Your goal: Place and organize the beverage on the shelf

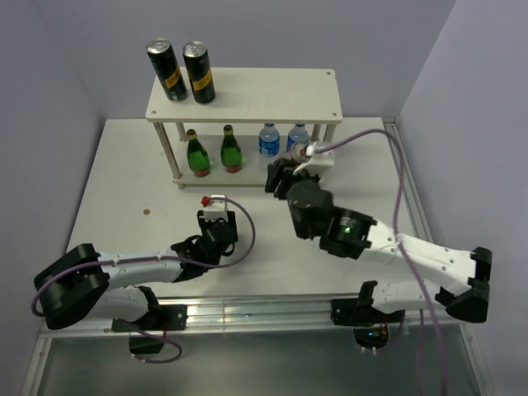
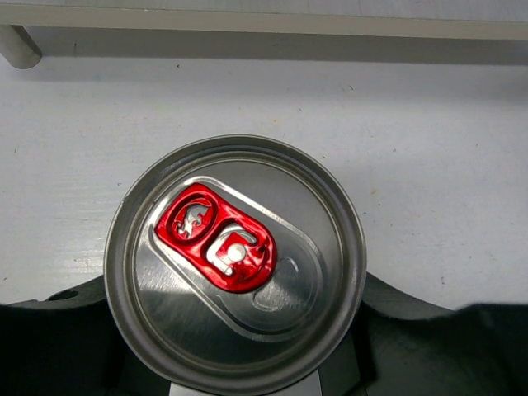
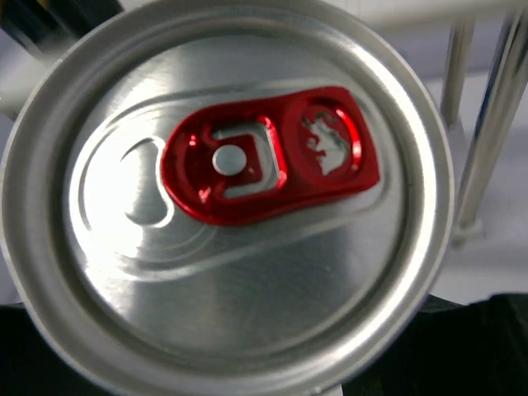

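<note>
The pale wood shelf stands at the back of the table. Two tall black cans sit on its top board at the left. Two green bottles stand on the lower tier. My left gripper is shut on a silver can with a red tab, in front of the shelf's left half. My right gripper is shut on a second red-tabbed can, and it holds this can up high, in front of the shelf's right side. Both cans hide the fingertips.
Two small blue-labelled bottles stand on the lower tier, right of the green ones and lower than the right gripper's can. Thin shelf legs stand just right of that can. A small brown spot marks the table at the left.
</note>
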`<state>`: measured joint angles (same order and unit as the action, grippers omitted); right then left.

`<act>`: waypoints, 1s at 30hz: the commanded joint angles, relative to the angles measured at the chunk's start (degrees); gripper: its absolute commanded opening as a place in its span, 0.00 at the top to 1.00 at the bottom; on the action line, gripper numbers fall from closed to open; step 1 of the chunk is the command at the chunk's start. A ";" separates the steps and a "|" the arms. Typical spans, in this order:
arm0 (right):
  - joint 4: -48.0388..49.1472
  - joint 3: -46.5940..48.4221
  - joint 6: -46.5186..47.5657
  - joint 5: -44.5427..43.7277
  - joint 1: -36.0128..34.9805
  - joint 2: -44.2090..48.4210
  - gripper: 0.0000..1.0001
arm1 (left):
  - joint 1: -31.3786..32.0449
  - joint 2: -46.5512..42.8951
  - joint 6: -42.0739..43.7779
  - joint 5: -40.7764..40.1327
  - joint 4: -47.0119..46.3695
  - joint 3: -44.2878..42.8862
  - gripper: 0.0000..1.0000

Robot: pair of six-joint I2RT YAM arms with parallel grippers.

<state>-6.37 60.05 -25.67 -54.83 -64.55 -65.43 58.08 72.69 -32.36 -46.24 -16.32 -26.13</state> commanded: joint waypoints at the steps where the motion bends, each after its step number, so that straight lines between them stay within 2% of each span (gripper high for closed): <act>1: -0.67 11.03 13.08 -2.04 1.36 2.41 1.00 | -0.16 0.70 -0.78 0.53 -4.25 -2.61 1.00; 2: 1.52 12.62 17.54 -1.08 2.49 1.72 1.00 | -0.16 0.88 -0.78 1.32 -4.25 -2.78 1.00; 5: 0.14 20.52 20.04 2.26 7.13 -1.53 1.00 | -0.16 1.06 -1.39 2.29 -3.29 -3.58 1.00; 8: -1.80 27.29 19.61 8.58 12.33 -5.66 1.00 | -0.16 0.27 -1.57 3.00 -2.32 -4.02 1.00; 9: -2.32 30.27 19.43 11.64 16.00 -6.81 1.00 | -0.16 -0.26 -1.57 3.17 -2.06 -4.28 1.00; 14: -6.46 39.42 16.36 19.13 25.43 -15.42 1.00 | -0.08 -1.05 -1.48 4.22 0.58 -5.68 1.00; 19: -7.95 42.60 12.14 24.67 33.07 -20.87 1.00 | 0.62 -1.41 -2.09 4.05 1.99 -6.04 1.00; 30: -8.30 43.48 10.29 27.58 36.78 -25.01 1.00 | 2.47 -1.32 -2.71 2.82 2.96 -5.95 1.00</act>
<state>-18.52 99.48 -14.55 -28.75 -28.10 -90.39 59.90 72.49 -33.95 -41.82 -10.76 -29.30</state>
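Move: My right hand already holds a silver can high in front of the shelf. The free right end of the top board lies about 19 cm ahead, 9 cm to the right and barely 2 cm higher. On that board the two black cans stand about 19 cm ahead, 21 and 29 cm to my left; the right water bottle is 19 cm ahead, 4 cm right and 20 cm below. From my left hand the board's right end is roughly 19 cm ahead, 26 cm right and 24 cm up. I swing the gripped can up about 16 cm in my right hand, tipping the fingers up, then sweep it some 19 cm forward and 9 cm right over the top board's right end. I level the wrist again and lower about 8 cm before easing to a stop, fingers still shut on the can. My left hand keeps its own can and drifts about 2 cm right. ##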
